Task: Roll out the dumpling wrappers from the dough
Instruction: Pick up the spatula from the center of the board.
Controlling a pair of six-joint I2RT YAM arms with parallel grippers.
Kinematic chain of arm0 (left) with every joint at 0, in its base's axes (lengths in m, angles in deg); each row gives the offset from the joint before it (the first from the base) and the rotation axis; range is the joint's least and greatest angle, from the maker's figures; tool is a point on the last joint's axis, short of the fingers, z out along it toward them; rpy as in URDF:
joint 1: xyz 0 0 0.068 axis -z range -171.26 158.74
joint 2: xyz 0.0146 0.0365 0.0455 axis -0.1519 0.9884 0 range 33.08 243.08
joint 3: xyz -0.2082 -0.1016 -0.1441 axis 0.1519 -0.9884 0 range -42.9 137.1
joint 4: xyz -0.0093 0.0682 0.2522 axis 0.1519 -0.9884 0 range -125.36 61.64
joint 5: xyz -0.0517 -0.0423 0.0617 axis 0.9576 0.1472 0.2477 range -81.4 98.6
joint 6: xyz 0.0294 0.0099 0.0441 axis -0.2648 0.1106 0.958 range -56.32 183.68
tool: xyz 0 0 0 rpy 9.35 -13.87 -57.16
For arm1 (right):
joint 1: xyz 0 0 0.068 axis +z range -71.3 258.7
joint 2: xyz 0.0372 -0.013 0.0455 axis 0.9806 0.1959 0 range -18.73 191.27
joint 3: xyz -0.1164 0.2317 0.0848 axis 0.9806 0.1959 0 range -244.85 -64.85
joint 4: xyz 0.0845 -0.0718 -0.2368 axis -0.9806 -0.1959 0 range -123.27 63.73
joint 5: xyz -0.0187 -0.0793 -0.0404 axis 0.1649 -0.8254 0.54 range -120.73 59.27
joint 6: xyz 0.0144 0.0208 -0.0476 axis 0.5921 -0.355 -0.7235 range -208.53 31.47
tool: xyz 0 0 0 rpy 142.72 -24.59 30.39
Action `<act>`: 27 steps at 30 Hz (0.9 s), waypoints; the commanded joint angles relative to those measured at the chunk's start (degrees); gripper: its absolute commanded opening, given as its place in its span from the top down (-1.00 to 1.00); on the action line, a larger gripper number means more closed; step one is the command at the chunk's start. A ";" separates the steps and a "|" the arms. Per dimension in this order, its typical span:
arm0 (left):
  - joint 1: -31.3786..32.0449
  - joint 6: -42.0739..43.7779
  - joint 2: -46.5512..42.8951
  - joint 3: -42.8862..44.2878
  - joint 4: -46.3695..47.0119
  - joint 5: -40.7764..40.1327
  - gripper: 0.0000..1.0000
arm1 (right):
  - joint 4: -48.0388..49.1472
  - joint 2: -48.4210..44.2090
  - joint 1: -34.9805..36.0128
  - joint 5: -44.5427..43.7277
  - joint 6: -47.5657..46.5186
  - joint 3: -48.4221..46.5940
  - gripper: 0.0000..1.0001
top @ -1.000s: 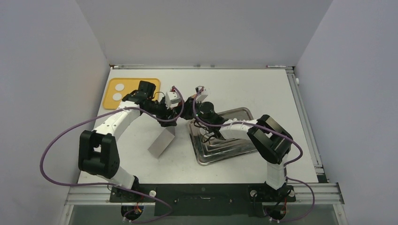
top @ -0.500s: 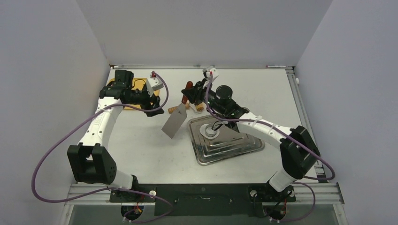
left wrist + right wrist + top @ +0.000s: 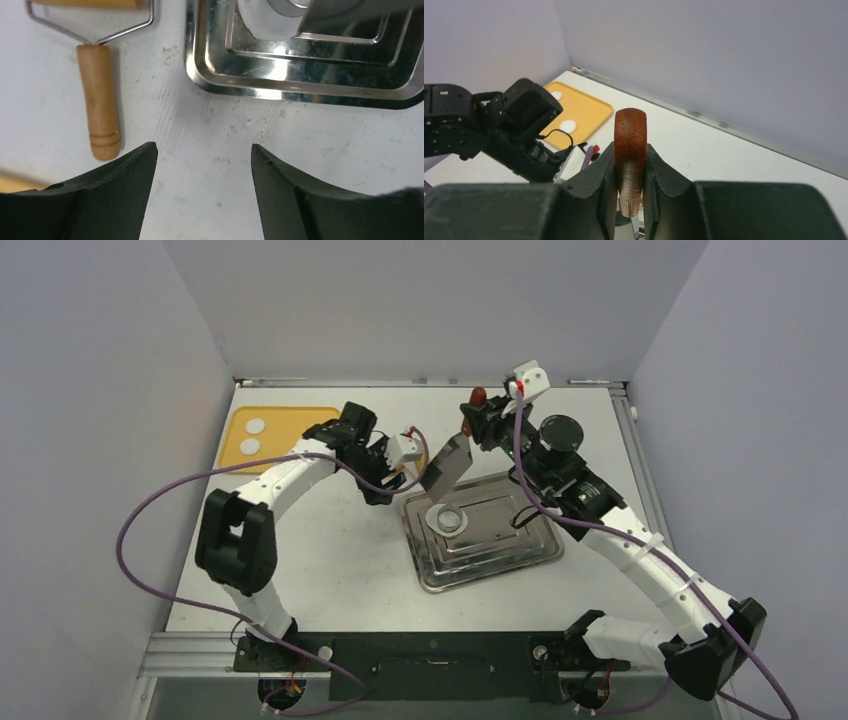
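Observation:
A thin white dumpling wrapper (image 3: 252,22) lies on the upturned steel tray (image 3: 500,550) with a small metal ring (image 3: 448,520) on it. Two white dough pieces (image 3: 256,425) (image 3: 250,447) sit on the yellow board (image 3: 295,430). My right gripper (image 3: 487,423) (image 3: 630,150) is shut on the brown handle (image 3: 630,130) of a scraper, whose metal blade (image 3: 446,462) hangs tilted above the tray's far left corner. My left gripper (image 3: 385,480) (image 3: 202,150) is open over bare table, just left of the tray. A wooden-handled roller (image 3: 99,95) lies beside it.
The tray's (image 3: 300,85) near rim lies just ahead of my left fingers (image 3: 135,165). In the right wrist view the left arm (image 3: 499,130) is to the left, in front of the yellow board (image 3: 584,107). Walls close in the table at the back and on both sides.
My left arm swung from the yellow board to the tray's left side and its jaws opened wider. My right arm carried the scraper up and back to the right, to above the tray's far left corner.

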 commanded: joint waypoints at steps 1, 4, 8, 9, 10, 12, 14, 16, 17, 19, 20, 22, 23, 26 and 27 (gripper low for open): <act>5.23 -0.57 7.78 6.66 3.49 -5.69 -0.31 | -9.17 -6.24 -1.48 -11.07 -6.16 -1.36 0.83; 7.86 -0.60 14.79 11.95 3.01 -8.37 -0.31 | -14.28 -10.41 -1.93 -15.18 -9.26 -0.90 0.83; 8.83 -0.68 22.29 17.57 2.37 -11.37 -0.31 | -18.67 -14.65 -2.13 -16.47 -11.28 -0.31 0.83; 8.76 -0.74 23.87 18.44 2.03 -11.86 -0.31 | -19.53 -15.47 -2.16 -16.51 -11.50 -0.22 0.83; 8.75 -0.75 24.48 18.98 1.82 -12.15 -0.30 | -20.32 -16.06 -2.11 -16.47 -11.50 -0.13 0.83; 8.82 -0.70 25.67 19.14 1.41 -11.88 -0.27 | -21.93 -16.60 -2.16 -16.67 -11.37 -0.15 0.83; 9.07 -0.75 26.08 18.66 0.82 -10.87 -0.23 | -23.11 -16.51 -2.16 -17.22 -11.37 -0.10 0.83; 9.32 -0.75 26.27 17.61 0.71 -10.45 -0.22 | -23.48 -16.14 -2.15 -17.27 -11.72 -0.03 0.83; 9.50 -0.67 26.58 16.99 0.74 -10.38 -0.21 | -23.65 -15.83 -2.16 -16.75 -11.97 -0.02 0.83; 9.83 -0.27 27.43 16.14 0.69 -10.45 -0.15 | -24.38 -15.00 -2.16 -13.98 -12.96 -0.67 0.83; 10.07 -0.06 28.09 15.93 0.45 -10.91 -0.10 | -24.62 -14.56 -2.16 -11.66 -13.82 -1.08 0.83; 10.24 1.04 29.23 16.00 0.05 -12.80 0.01 | -25.52 -13.41 -2.07 -5.98 -15.00 -2.05 0.83; 10.20 1.43 29.74 16.24 0.15 -14.13 0.07 | -25.92 -12.83 -1.88 -2.51 -15.77 -2.21 0.83; 9.05 2.49 29.83 16.95 3.70 -18.65 0.16 | -26.09 -11.52 0.92 -0.21 -18.09 -0.53 0.83; 8.56 2.93 29.83 17.41 5.13 -20.11 0.16 | -25.59 -11.21 2.80 -2.31 -18.85 0.50 0.83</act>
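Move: For the left hand, open and empty, the metal tray's far-left corner lies about 4 cm ahead, 6 cm right and 11 cm below. The dough wrapper with the ring cutter on it is about 14 cm to its right and 1 cm back, 11 cm down; the roller is some 12 cm ahead, 9 cm right and 11 cm down. From the right hand, holding the spatula high, the wrapper lies about 2 cm ahead, 2 cm left and 38 cm below. Lower the left gripper about 10 cm, going right and a little forward, onto the tray's far-left corner, tipping the fingers some 15 degrees nearer upright; straddle the far rim and start closing on it. Keep the spatula gripped and swing the right hand about 11 cm right, away from the left arm, drawing back 4 cm, then come 3 cm left again while sinking 4 cm and rolling its left side down. ##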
